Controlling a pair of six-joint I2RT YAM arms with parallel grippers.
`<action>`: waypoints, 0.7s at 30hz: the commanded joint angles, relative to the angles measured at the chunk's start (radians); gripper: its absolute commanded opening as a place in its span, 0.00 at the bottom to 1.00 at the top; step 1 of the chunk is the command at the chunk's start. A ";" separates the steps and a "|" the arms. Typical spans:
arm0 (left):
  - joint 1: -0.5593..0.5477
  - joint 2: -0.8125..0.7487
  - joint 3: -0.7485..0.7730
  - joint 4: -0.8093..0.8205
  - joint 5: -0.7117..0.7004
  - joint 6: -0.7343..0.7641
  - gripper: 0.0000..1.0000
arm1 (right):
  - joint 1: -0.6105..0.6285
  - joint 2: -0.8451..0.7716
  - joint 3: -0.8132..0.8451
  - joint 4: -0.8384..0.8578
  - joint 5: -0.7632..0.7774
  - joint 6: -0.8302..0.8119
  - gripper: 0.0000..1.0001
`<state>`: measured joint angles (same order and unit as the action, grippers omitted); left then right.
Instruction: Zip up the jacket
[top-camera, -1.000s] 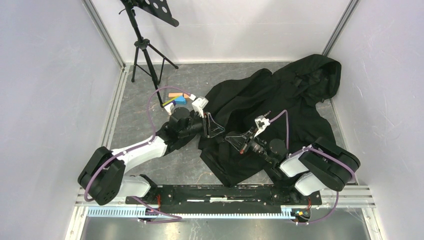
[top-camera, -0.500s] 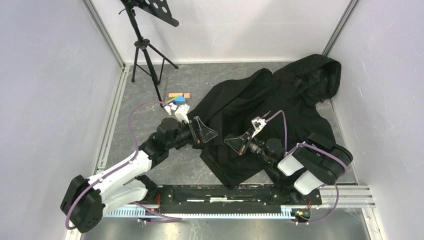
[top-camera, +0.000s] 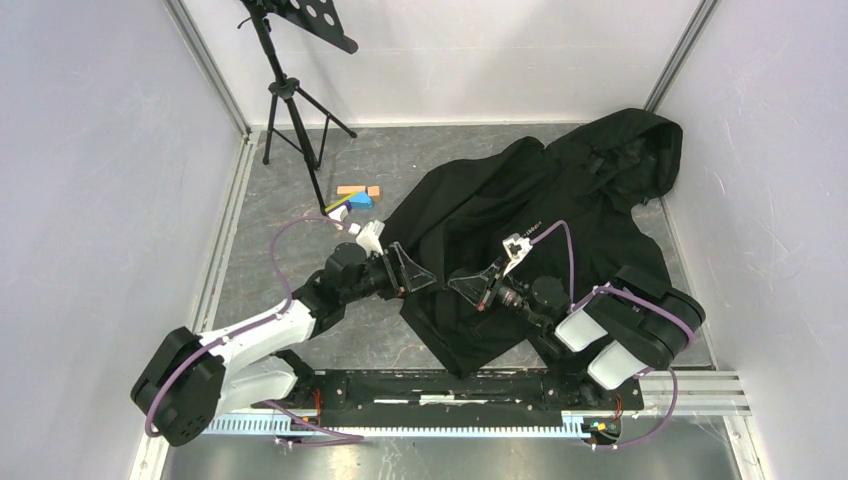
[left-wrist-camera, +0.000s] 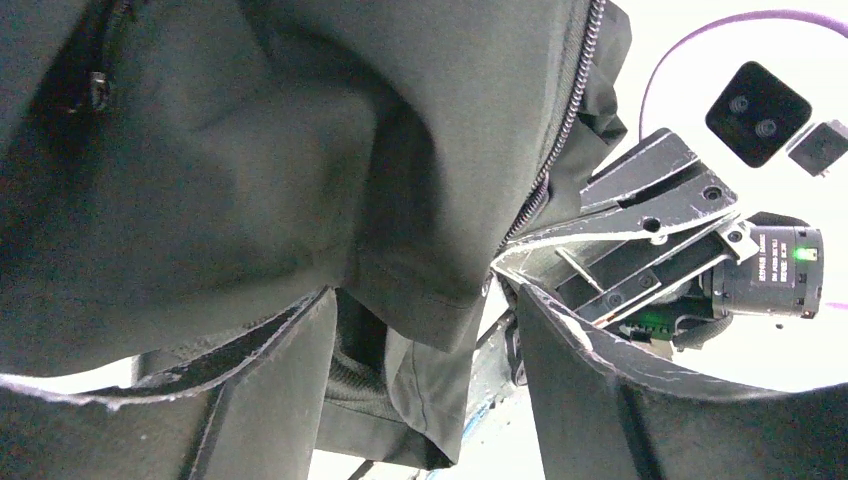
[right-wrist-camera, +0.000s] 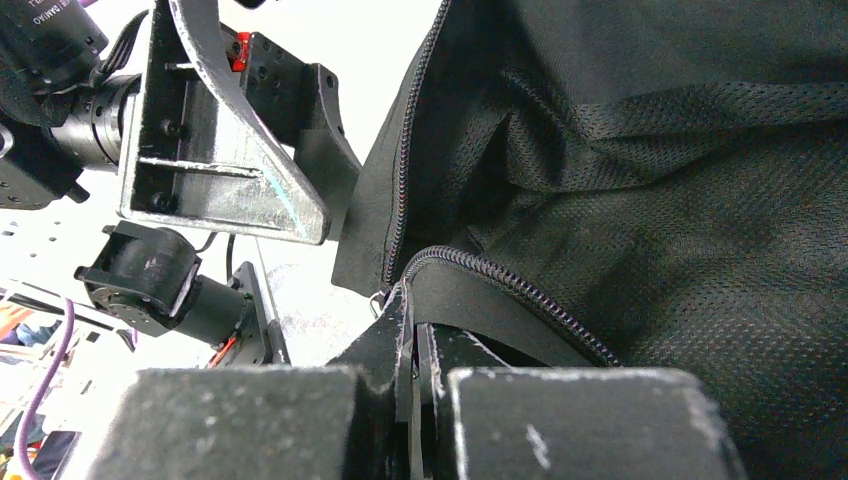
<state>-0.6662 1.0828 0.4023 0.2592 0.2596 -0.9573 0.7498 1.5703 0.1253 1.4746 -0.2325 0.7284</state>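
The black hooded jacket (top-camera: 560, 210) lies crumpled from the floor's middle to the far right corner, front open. My right gripper (top-camera: 468, 285) is shut on the jacket's front edge beside the zipper teeth (right-wrist-camera: 520, 290); the fabric is pinched between its fingers (right-wrist-camera: 412, 300). My left gripper (top-camera: 412, 273) is open just left of it, at the jacket's left edge. In the left wrist view the jacket's hem corner (left-wrist-camera: 420, 300) hangs between the spread fingers, untouched, and the zipper line (left-wrist-camera: 565, 120) runs above. Each wrist view shows the other gripper close by.
A black tripod stand (top-camera: 290, 100) stands at the far left. Small coloured blocks (top-camera: 355, 195) lie on the grey floor (top-camera: 280, 240) left of the jacket. White walls close in on both sides. A metal rail (top-camera: 450, 385) runs along the near edge.
The left arm swung its elbow outward and its gripper drew back left off the jacket, then eased back to the jacket's edge. The right gripper stayed in place, still gripping.
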 joint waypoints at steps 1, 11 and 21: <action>-0.021 0.021 0.010 0.113 0.039 -0.019 0.75 | -0.001 0.007 0.006 0.312 -0.004 0.002 0.00; -0.039 0.039 0.008 0.072 0.032 0.022 0.47 | -0.001 0.008 0.012 0.305 -0.007 0.009 0.00; -0.042 0.074 0.028 0.072 0.056 0.067 0.50 | 0.001 0.009 0.021 0.296 -0.007 0.006 0.00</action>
<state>-0.7029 1.1442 0.4023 0.3019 0.2943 -0.9485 0.7498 1.5723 0.1253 1.4746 -0.2356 0.7380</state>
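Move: The left hand is open beside the jacket's lower front corner, the hem just under the zip slider. That corner lies about 3 cm to the hand's right, level with it fore and aft and some 2 cm lower. The slider, at the shut right fingertips, is about 4 cm right and 1 cm ahead; a loose hem flap hangs roughly 3 cm below the corner. From the right hand, the corner is about 2 cm left and 2 cm lower. The left hand eases about 1.5 cm to the right and 1 cm back, towards the hem corner under the slider, then sinks about 1 cm at the end, turning only slightly clockwise while its fingers narrow from about three-quarters open to half open on either side of the cloth. The right hand stays in place with its fingers shut, keeping its pinch at the zip's lower end and holding the slider steady beside the incoming fingers. ##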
